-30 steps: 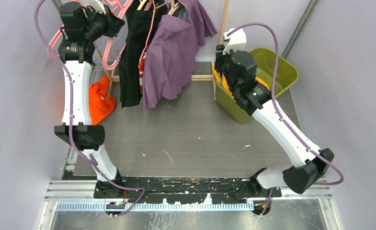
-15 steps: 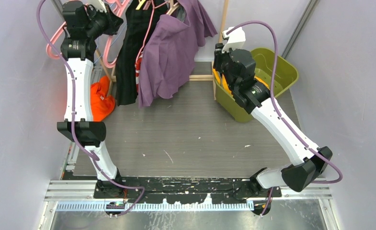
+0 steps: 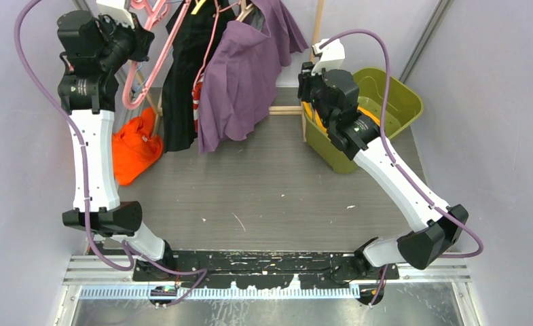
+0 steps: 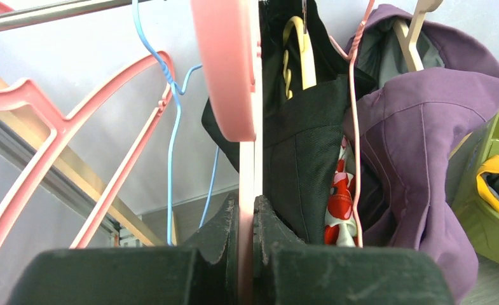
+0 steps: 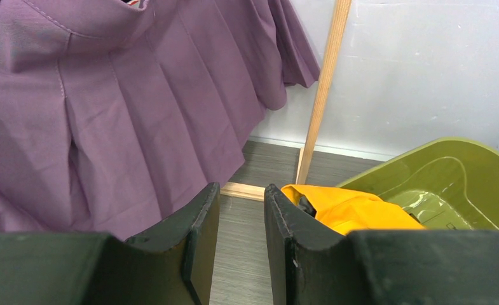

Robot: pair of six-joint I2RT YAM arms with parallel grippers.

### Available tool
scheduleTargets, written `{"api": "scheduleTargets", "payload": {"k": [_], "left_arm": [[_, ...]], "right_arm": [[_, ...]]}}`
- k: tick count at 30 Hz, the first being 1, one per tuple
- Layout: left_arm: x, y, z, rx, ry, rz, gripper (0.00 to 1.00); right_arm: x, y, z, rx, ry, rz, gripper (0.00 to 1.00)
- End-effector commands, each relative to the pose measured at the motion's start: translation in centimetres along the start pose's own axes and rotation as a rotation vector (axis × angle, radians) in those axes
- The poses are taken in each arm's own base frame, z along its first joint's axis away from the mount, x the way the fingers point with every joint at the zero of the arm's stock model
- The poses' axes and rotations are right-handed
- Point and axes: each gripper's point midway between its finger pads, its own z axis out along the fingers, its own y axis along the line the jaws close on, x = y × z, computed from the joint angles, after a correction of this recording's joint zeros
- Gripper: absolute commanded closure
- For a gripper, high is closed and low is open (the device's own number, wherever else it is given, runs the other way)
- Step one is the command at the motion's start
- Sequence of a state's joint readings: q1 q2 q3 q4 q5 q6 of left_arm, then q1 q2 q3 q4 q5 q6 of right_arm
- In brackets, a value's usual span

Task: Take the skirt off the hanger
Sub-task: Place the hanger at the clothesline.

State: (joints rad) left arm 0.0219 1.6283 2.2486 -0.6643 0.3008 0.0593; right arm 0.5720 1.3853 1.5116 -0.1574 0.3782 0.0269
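Note:
A pleated purple skirt [image 3: 240, 81] hangs from a pale hanger on the rack at the back, beside a black garment [image 3: 185, 88]; the left wrist view shows both [image 4: 418, 146] [image 4: 304, 140]. My left gripper [image 3: 138, 41] [image 4: 253, 203] is high at the rack's left end, shut on a bare pink hanger [image 3: 140, 75] [image 4: 231, 63]. My right gripper [image 3: 304, 73] [image 5: 241, 190] is open and empty, just right of the skirt's hem [image 5: 107, 114] and not touching it.
An orange garment [image 3: 133, 146] lies on the floor at the left under the rack. A green bin [image 3: 399, 95] [image 5: 450, 165] at the right holds a yellow cloth [image 5: 348, 210]. Other pink hangers [image 4: 56, 140], a blue wire hanger [image 4: 170, 127], and a wooden post [image 5: 323, 95].
My left arm has swung left and carried the pink hanger away from the hanging clothes. The right gripper has edged slightly left toward the purple skirt.

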Motion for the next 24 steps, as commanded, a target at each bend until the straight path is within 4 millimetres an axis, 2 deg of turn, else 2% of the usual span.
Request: {"api": "scheduleTargets", "payload": {"k": [1,5,8,14,24], "left_arm": [[-1.7,0.9,-0.1,-0.038,-0.055,0.031,1.0],[-0.8,1.2,1.6,-0.031,-0.043,0.017,1.0],[0.1,2.4,3.1,-0.067,-0.02,0.045,1.0],[0.5,4.1,4.8,-0.118,-0.009,0.093,1.0],[-0.3,3.8,7.5,-0.075,-0.072,0.034,1.0]], "right_arm": [[-3.1,0.2,-0.5,-0.017,-0.082,0.052,0.63],[-3.0,-0.2,-0.8,-0.005,-0.081,0.043,0.63],[-2.9,-0.4,-0.8,0.003,-0.078,0.033,0.63],[-3.0,-0.4,-0.3,0.014,-0.078,0.01,0.63],[-2.7,-0.2,0.6,0.018,-0.07,0.004,0.63]]}}
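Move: My left hand still grips the pink hanger. The clothesline's free stretch lies about 15 cm ahead of that hand, 4 cm to its right and 14 cm above. The blue hanger hangs some 15 cm ahead and 3 cm left, the other pink hanger 10 cm ahead and 11 cm left, and the black skirt 13 cm ahead and 11 cm right. From my idle right hand, that stretch is roughly 20 cm ahead, 38 cm left and 24 cm above. After easing back a touch, I push my left hand forward about 8 cm, taking the hanger towards the clothesline between the blue hanger and the black skirt. I dip nearly 5 cm on the way in, then lift a little over 1 cm while still creeping forward. My fingers stay shut on the hanger's bar, and the wrist hardly turns. ##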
